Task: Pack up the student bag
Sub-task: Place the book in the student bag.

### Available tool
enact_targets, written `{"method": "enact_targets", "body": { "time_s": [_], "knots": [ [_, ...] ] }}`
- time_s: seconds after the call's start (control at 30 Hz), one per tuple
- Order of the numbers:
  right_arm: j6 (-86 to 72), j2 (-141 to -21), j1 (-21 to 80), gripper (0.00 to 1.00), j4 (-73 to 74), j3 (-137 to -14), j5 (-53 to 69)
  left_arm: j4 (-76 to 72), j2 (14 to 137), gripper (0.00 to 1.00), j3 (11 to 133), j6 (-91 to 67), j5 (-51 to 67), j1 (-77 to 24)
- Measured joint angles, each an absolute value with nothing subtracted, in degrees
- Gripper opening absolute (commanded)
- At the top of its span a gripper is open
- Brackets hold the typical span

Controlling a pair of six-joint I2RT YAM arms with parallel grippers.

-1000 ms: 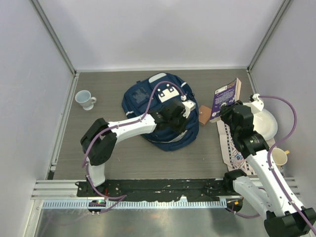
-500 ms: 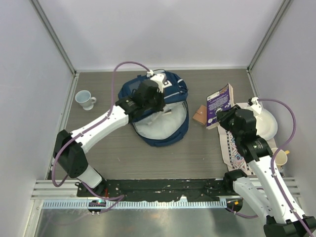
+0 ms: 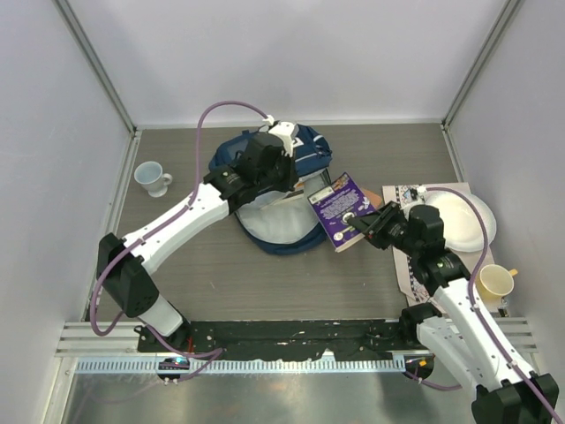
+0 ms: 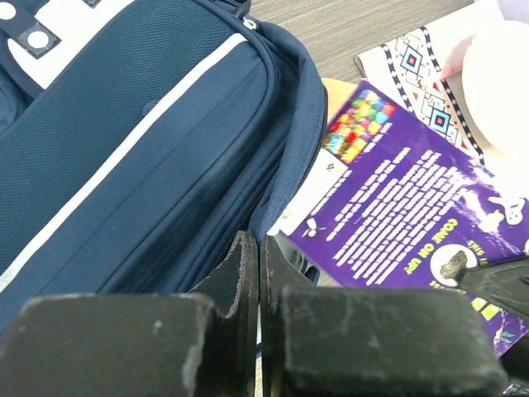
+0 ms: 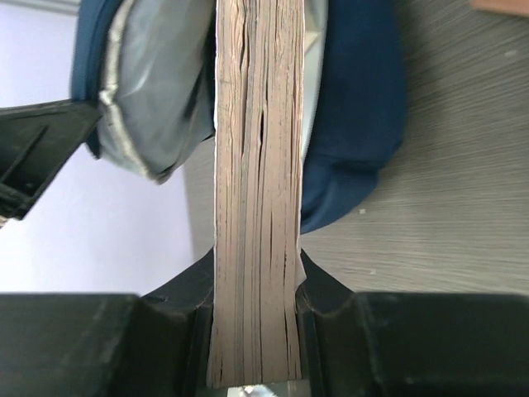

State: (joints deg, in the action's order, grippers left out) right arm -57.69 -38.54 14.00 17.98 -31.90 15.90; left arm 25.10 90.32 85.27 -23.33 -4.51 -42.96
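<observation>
The student bag (image 3: pixel 307 147), navy with white stripes, lies at the back middle of the table, its mouth open and the grey lining (image 3: pixel 269 231) showing. My left gripper (image 3: pixel 284 180) is shut on the edge of the bag's flap (image 4: pixel 285 178) and holds it up. My right gripper (image 3: pixel 364 224) is shut on a purple paperback book (image 3: pixel 339 210), which hangs tilted at the right rim of the bag's mouth. In the right wrist view the book's page edge (image 5: pixel 256 207) stands between the pads, with the bag's opening (image 5: pixel 157 99) just beyond it.
A white-and-blue cup (image 3: pixel 152 177) stands at the far left. On the right lie a patterned cloth (image 3: pixel 408 265), a white plate (image 3: pixel 461 221), a yellow cup (image 3: pixel 494 283) and a small brown item (image 3: pixel 378 200). Grey walls enclose the table.
My right arm has swung left, carrying the book from near the plate to the bag's mouth. My left gripper pulled the flap back, opening the bag, and now holds it.
</observation>
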Motion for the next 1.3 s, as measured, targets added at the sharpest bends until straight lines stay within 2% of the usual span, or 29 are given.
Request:
{"method": "enact_targets", "body": {
  "time_s": [0.27, 0.67, 1.0, 1.3],
  "knots": [
    [-66.08, -47.09, 14.09, 0.01, -0.43, -28.69, 25.89, 26.74, 91.39, 0.00, 88.40, -23.35, -5.96, -46.13],
    [-69.80, -59.88, 16.75, 0.01, -12.86, -28.73, 27.29, 27.77, 91.57, 0.00, 90.11, -23.64, -7.46, -48.71],
    [-68.79, -75.48, 25.26, 0.01, -23.33, -32.21, 21.02, 28.01, 91.50, 0.00, 90.11, -23.62, -7.94, -49.71],
    [-69.95, -93.95, 27.11, 0.01, -35.20, -40.84, 11.77, 28.12, 90.45, 0.00, 90.11, -23.59, -7.94, -49.89]
  ]
}}
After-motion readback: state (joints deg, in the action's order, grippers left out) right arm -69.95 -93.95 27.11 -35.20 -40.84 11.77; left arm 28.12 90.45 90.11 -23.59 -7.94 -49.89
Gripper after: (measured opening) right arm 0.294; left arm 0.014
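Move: The bag's opening, where the purple book in the right fingers is to go, lies about 11 cm ahead of the right hand, 14 cm to its left and 8 cm lower. The flap edge pinched by the left fingers is about 13 cm ahead and 13 cm left, near hand height; the brown wallet is some 12 cm ahead, 7 cm right and 14 cm down. From the left hand, the opening is about 3 cm back, straight below by some 8 cm. The purple book, still pinched by the right gripper, is carried left with its left side rolling up some 15 degrees, then down and forward under the raised flap into the bag, about 13 cm forward, 13 cm left and 6 cm down in all. The left fingers keep the flap edge and draw it a few centimetres back, right and up. ##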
